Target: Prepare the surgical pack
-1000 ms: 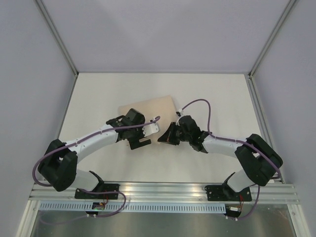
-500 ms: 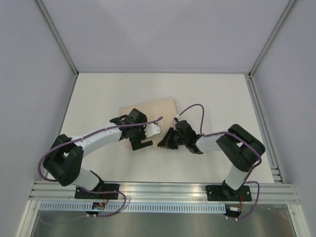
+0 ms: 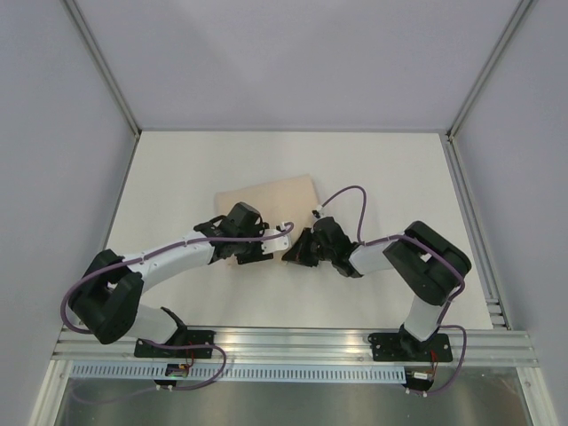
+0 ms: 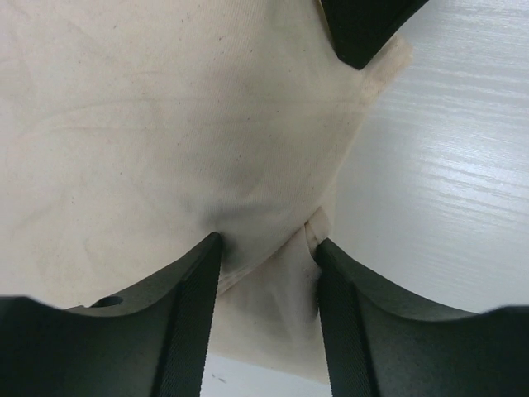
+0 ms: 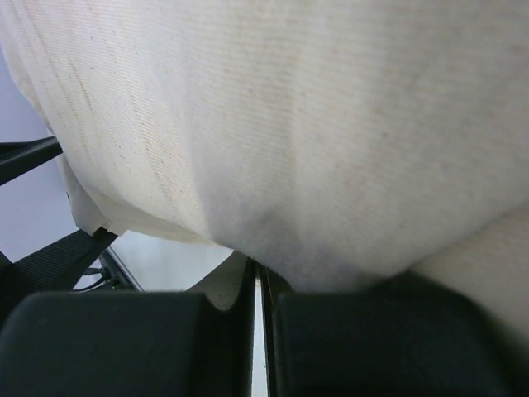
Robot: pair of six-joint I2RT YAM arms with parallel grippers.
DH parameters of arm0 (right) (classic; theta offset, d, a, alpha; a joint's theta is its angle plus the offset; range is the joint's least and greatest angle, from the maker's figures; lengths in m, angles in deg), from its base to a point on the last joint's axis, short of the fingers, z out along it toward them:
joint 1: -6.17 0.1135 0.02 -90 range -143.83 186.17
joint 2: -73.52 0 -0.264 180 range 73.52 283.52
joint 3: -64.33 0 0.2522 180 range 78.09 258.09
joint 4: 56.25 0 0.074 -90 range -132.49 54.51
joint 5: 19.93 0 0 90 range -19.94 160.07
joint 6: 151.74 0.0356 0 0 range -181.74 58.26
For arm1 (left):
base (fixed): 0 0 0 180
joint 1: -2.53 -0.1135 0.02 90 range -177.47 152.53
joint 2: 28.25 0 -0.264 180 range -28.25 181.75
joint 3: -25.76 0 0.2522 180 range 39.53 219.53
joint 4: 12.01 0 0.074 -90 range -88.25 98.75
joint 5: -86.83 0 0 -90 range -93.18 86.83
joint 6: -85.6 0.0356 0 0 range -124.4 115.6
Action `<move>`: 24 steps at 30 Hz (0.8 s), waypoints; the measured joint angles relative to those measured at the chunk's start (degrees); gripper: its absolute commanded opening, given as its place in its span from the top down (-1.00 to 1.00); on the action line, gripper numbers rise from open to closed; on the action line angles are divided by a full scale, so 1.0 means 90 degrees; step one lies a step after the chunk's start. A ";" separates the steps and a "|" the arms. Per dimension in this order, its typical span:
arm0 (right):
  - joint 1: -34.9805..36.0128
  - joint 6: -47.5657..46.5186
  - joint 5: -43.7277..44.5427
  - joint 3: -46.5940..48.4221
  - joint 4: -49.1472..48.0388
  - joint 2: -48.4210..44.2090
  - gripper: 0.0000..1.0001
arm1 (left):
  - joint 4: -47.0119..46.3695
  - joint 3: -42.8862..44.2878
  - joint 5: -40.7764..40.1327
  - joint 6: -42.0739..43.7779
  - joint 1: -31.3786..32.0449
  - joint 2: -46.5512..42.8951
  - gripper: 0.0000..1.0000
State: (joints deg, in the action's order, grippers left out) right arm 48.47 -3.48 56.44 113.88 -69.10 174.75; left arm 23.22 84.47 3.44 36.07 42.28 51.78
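Observation:
The tan cloth sheet [image 3: 271,195] lies folded in the middle of the table, and its near edge is hidden under both wrists. My left gripper [image 3: 264,247] is down on the near corner of the cloth [image 4: 165,124]. Its jaws stand apart around a raised fold and hem [image 4: 269,248], with a gap left between them. My right gripper [image 3: 295,252] is shut on the edge of the cloth [image 5: 331,124], which drapes over its fingers [image 5: 260,273]. One of its fingertips [image 4: 364,25] shows in the left wrist view. No tray, clamps, tweezers, packets or gauze show.
The white table [image 3: 399,177] stretches around the cloth, with grey walls and metal frame posts [image 3: 106,80] at its sides. The two wrists sit close together at the centre. A purple cable [image 3: 351,191] loops over the right arm.
The left gripper has stayed at the cloth's near corner and its jaws have narrowed around a fold. The right arm has folded in, its gripper still shut at the cloth's edge.

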 measured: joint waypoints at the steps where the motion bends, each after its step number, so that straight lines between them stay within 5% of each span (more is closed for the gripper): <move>1: 0.0000 0.0000 0.0015 0.0000 -0.0019 0.0005 0.99 | -0.0075 -0.0015 -0.0029 0.0041 0.0007 0.0000 0.00; 6: 0.0000 0.0005 0.0044 0.0000 -0.0066 0.0005 0.84 | -0.0287 -0.0027 -0.0170 0.0119 0.0010 -0.0002 0.50; 10: 0.0000 0.0002 0.0061 0.0000 -0.0092 0.0005 0.74 | -0.0345 -0.0024 -0.0221 0.0131 0.0027 -0.0007 0.52; 14: 0.0005 0.0005 0.0070 -0.0005 -0.0083 -0.0019 0.37 | -0.0318 -0.0024 -0.0155 0.0058 0.0029 -0.0073 0.61; 18: 0.0027 -0.0015 0.0151 -0.0032 0.0129 -0.0321 0.33 | -0.0243 0.0010 -0.0007 -0.0080 0.0039 -0.0165 0.93; 24: 0.0032 -0.0134 0.0474 -0.0226 0.0954 -0.1435 0.26 | -0.0168 0.0063 0.0046 -0.0131 0.0046 -0.0168 0.96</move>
State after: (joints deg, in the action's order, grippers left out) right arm 48.76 -4.68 60.70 111.85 -60.51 161.83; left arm 21.71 85.04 3.85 34.88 42.69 50.27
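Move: Between the left hand's half-open fingers lies the near-edge fold of the drape, about 1 cm ahead and 1 cm lower. The tip of the drape at the right fingers is some 8 cm to the left hand's right, roughly level forward and 3 cm lower; for the right hand it lies right at the shut pads. The pack's middle is about 12 cm ahead and 4 cm right of the left hand, about 12 cm ahead and 5 cm left of the right. Closing from about two-thirds open to nearly shut, the left fingers pinch the near-edge fold into a gather while the hand nudges forward 1 cm, then lifts about 1.5 cm and drifts slightly right. Beside it, the right hand first stays low, opens its shut fingers about a third to release the drape's tip, then rises some 4 cm and moves 2 cm right, away from the left hand. ##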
